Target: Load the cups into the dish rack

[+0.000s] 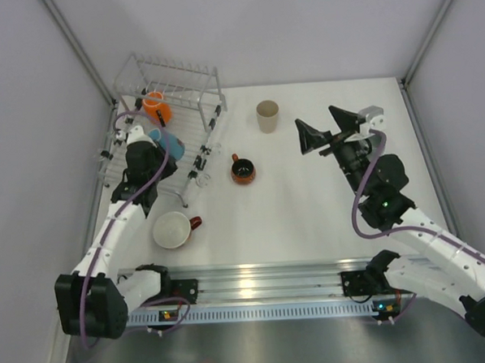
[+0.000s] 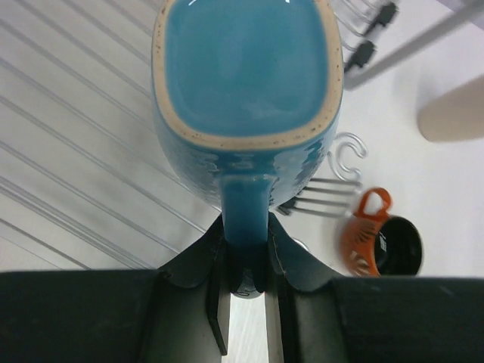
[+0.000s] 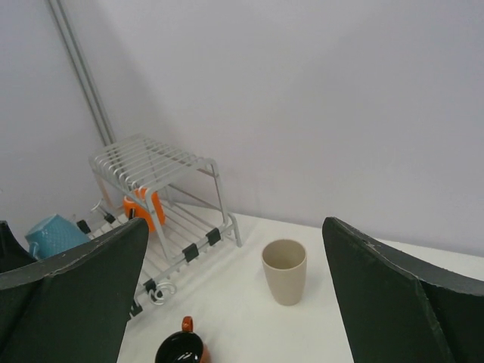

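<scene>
My left gripper (image 2: 246,243) is shut on the handle of the light blue mug (image 2: 246,68), holding it over the wires of the dish rack (image 2: 76,174). From above, that mug (image 1: 169,145) sits at the rack's (image 1: 210,110) front part, with the left gripper (image 1: 154,139) beside it. An orange mug (image 1: 157,109) lies inside the rack. The beige tumbler (image 3: 284,271) stands upright on the table, ahead of my right gripper (image 3: 235,223), which is wide open and empty. The dark red-handled mug (image 1: 243,171) and the white red-handled cup (image 1: 173,230) stand on the table.
The rack sits in the far left corner against the side wall. Black clips (image 3: 198,244) line the rack's side rails. The right gripper (image 1: 316,119) hovers right of the tumbler (image 1: 267,116). Both arm bases stand on the metal rail (image 1: 264,282) at the near edge.
</scene>
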You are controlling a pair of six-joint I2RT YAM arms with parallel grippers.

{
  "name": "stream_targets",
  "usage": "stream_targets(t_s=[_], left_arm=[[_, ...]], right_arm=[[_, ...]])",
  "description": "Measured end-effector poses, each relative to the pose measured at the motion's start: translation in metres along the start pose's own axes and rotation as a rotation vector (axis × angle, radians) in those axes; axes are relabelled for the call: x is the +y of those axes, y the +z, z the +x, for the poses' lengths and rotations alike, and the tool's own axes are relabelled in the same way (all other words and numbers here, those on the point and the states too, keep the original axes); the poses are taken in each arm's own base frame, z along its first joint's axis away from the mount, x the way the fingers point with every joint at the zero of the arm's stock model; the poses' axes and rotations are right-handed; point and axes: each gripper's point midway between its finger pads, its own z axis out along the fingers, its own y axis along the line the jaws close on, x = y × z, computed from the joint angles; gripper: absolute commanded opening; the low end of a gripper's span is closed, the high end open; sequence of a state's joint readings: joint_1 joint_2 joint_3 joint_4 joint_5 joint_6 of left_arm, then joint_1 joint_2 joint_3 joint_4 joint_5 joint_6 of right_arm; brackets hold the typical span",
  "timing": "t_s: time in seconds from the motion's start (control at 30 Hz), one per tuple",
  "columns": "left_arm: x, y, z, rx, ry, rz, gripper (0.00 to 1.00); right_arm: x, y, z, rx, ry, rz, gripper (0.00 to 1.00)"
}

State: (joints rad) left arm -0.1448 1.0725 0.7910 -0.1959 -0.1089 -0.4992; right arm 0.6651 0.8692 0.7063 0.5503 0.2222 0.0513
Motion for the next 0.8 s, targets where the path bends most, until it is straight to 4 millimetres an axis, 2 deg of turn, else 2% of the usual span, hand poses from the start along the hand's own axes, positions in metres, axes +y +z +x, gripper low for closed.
stream_targets(t_s=[0.1, 0.23, 0.6, 0.8], left_arm=[[0.027, 0.017, 0.000, -0.018, -0.027, -0.056, 0.00], [0.044, 0.041, 0.006, -0.020, -0.012, -0.081, 0.00], [0.049, 0.085, 0.010, -0.017, 0.068, -0.050, 0.00], [0.052, 0.109, 0.015, 0.012, 0.110, -0.053, 0.13]], right_arm=[[-0.001, -0.004, -0.010, -0.021, 0.002, 0.004, 0.99], [-0.002, -0.009, -0.021, -0.046, 0.004, 0.005, 0.99], [-0.004, -0.015, -0.023, -0.048, 0.003, 0.008, 0.99], [-0.005, -0.015, -0.020, -0.038, -0.009, 0.008, 0.99]])
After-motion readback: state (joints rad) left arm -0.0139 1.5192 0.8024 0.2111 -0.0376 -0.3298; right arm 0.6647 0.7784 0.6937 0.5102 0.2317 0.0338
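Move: The blue cup, already upside down and held by its handle in the left fingers, is bound for the free rack spot in front of the orange cup, about 16 cm ahead, 5 cm left and 14 cm below. The orange cup is some 23 cm ahead, 7 cm left and 12 cm below. On the table about 15 cm below, the brown cup lies 5 cm ahead and 19 cm right, the white cup 13 cm back and 4 cm left. From the right hand the spot is about 21 cm ahead, 42 cm left and 34 cm below. The blue cup, kept pinched by its handle, is carried down and forward over the rack towards the spot before the orange cup, roughly 8 cm each way. The left hand also slips 4 cm to its left, nearly all of it early on, then goes straight forward and down, rolling only slightly. The open, empty right hand eases back and right about 2 cm. ##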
